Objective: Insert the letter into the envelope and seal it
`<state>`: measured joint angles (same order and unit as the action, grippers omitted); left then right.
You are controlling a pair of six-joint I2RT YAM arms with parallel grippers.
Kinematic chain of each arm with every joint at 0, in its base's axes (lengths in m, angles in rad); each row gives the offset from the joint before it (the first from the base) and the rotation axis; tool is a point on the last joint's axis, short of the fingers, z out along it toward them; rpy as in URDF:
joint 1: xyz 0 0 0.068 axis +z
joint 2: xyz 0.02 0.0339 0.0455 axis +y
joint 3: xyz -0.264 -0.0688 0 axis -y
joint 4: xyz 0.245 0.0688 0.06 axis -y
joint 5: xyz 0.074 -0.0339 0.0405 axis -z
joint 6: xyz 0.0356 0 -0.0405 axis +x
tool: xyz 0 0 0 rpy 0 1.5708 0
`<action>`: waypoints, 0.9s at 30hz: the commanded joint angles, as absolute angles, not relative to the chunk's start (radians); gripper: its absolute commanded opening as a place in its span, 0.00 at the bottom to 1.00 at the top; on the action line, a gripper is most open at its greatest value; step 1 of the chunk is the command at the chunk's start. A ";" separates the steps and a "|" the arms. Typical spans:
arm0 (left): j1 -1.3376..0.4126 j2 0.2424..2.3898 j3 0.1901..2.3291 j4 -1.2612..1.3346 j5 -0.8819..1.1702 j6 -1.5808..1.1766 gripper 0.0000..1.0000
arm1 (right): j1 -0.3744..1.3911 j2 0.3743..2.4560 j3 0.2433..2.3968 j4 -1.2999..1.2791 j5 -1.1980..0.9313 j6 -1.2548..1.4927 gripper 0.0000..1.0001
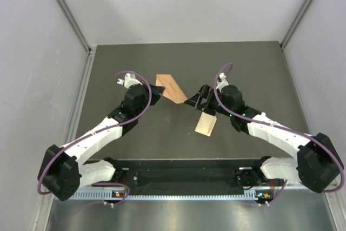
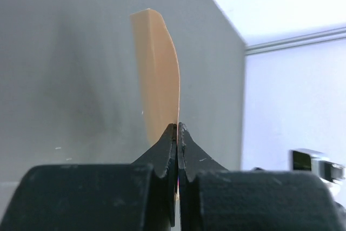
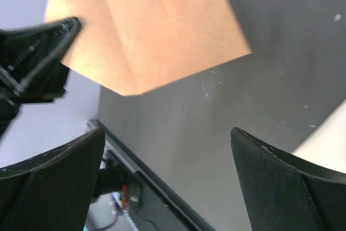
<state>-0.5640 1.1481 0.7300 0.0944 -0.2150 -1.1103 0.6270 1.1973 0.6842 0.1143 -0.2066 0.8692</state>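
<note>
The orange envelope [image 1: 172,88] is held above the dark table between the two arms. My left gripper [image 1: 158,91] is shut on its left edge; in the left wrist view the envelope [image 2: 158,79] stands edge-on from the closed jaws [image 2: 177,127]. My right gripper [image 1: 195,101] is open and empty, just right of the envelope's lower corner. In the right wrist view the envelope [image 3: 151,25] fills the top and the fingers [image 3: 270,166] are spread wide. The pale cream letter [image 1: 206,124] lies on the table below the right gripper; its corner shows in the right wrist view [image 3: 327,139].
The dark table [image 1: 135,133] is bounded by grey walls at left, right and back. A black rail [image 1: 184,177] runs along the near edge by the arm bases.
</note>
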 commanded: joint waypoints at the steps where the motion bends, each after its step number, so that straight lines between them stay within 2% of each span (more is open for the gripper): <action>1: -0.612 1.129 0.678 0.337 -0.279 -1.212 0.00 | 0.646 1.247 0.677 0.385 -0.233 1.064 0.99; 5: -0.655 1.121 0.687 0.322 -0.389 -1.232 0.00 | 0.646 1.305 0.676 0.491 -0.285 1.135 0.99; 7: -0.663 1.121 0.686 0.293 -0.412 -1.256 0.00 | 0.644 1.310 0.698 0.460 -0.290 1.125 0.99; 12: -0.667 1.124 0.625 0.178 -0.526 -1.429 0.01 | 0.644 1.206 0.693 0.218 -0.114 1.029 0.99; 17: -0.680 1.167 0.583 0.107 -0.584 -1.534 0.04 | 0.641 1.059 0.690 0.092 0.026 0.953 0.99; 18: -0.687 1.180 0.578 0.101 -0.584 -1.554 0.16 | 0.634 1.048 0.693 0.051 0.031 0.947 0.99; 19: -0.692 1.184 0.572 0.091 -0.577 -1.562 0.22 | 0.629 1.042 0.695 0.037 0.029 0.940 0.99; 23: -0.738 1.192 0.555 0.011 -0.587 -1.575 0.42 | 0.620 1.031 0.695 0.003 0.005 0.920 0.99; 24: -0.758 1.187 0.549 -0.003 -0.588 -1.588 0.50 | 0.618 1.031 0.693 -0.011 0.005 0.917 0.99; 25: -0.765 1.181 0.542 -0.046 -0.584 -1.597 0.62 | 0.620 1.031 0.692 -0.034 0.005 0.914 0.99; 27: -0.793 1.140 0.508 -0.124 -0.566 -1.617 0.75 | 0.620 1.029 0.686 -0.049 -0.024 0.908 0.99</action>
<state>-0.7498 1.1896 0.5526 0.0292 -0.5438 -1.5341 0.6277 1.0363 0.6727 0.0166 -0.0170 0.9485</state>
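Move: Pinched by its edge in the left hand's shut fingers, the envelope has its middle about 4 cm to that hand's right and level in height; the bare table spot under it is some 18 cm down, 3 cm right. From the open, empty right hand the envelope lies roughly 9 cm left and 3 cm ahead. The folded letter rests on the table about 7 cm back, 5 cm right and 14 cm below the right hand. Swaying first a little right and up, the left hand swings back left and sinks, ending about 9 cm lower and nearer its base, turning counter-clockwise and tipping down as its fingers open to let go of the envelope. The right hand, wide open, edges 3 cm left towards the envelope, then withdraws some 6 cm right, rising. ##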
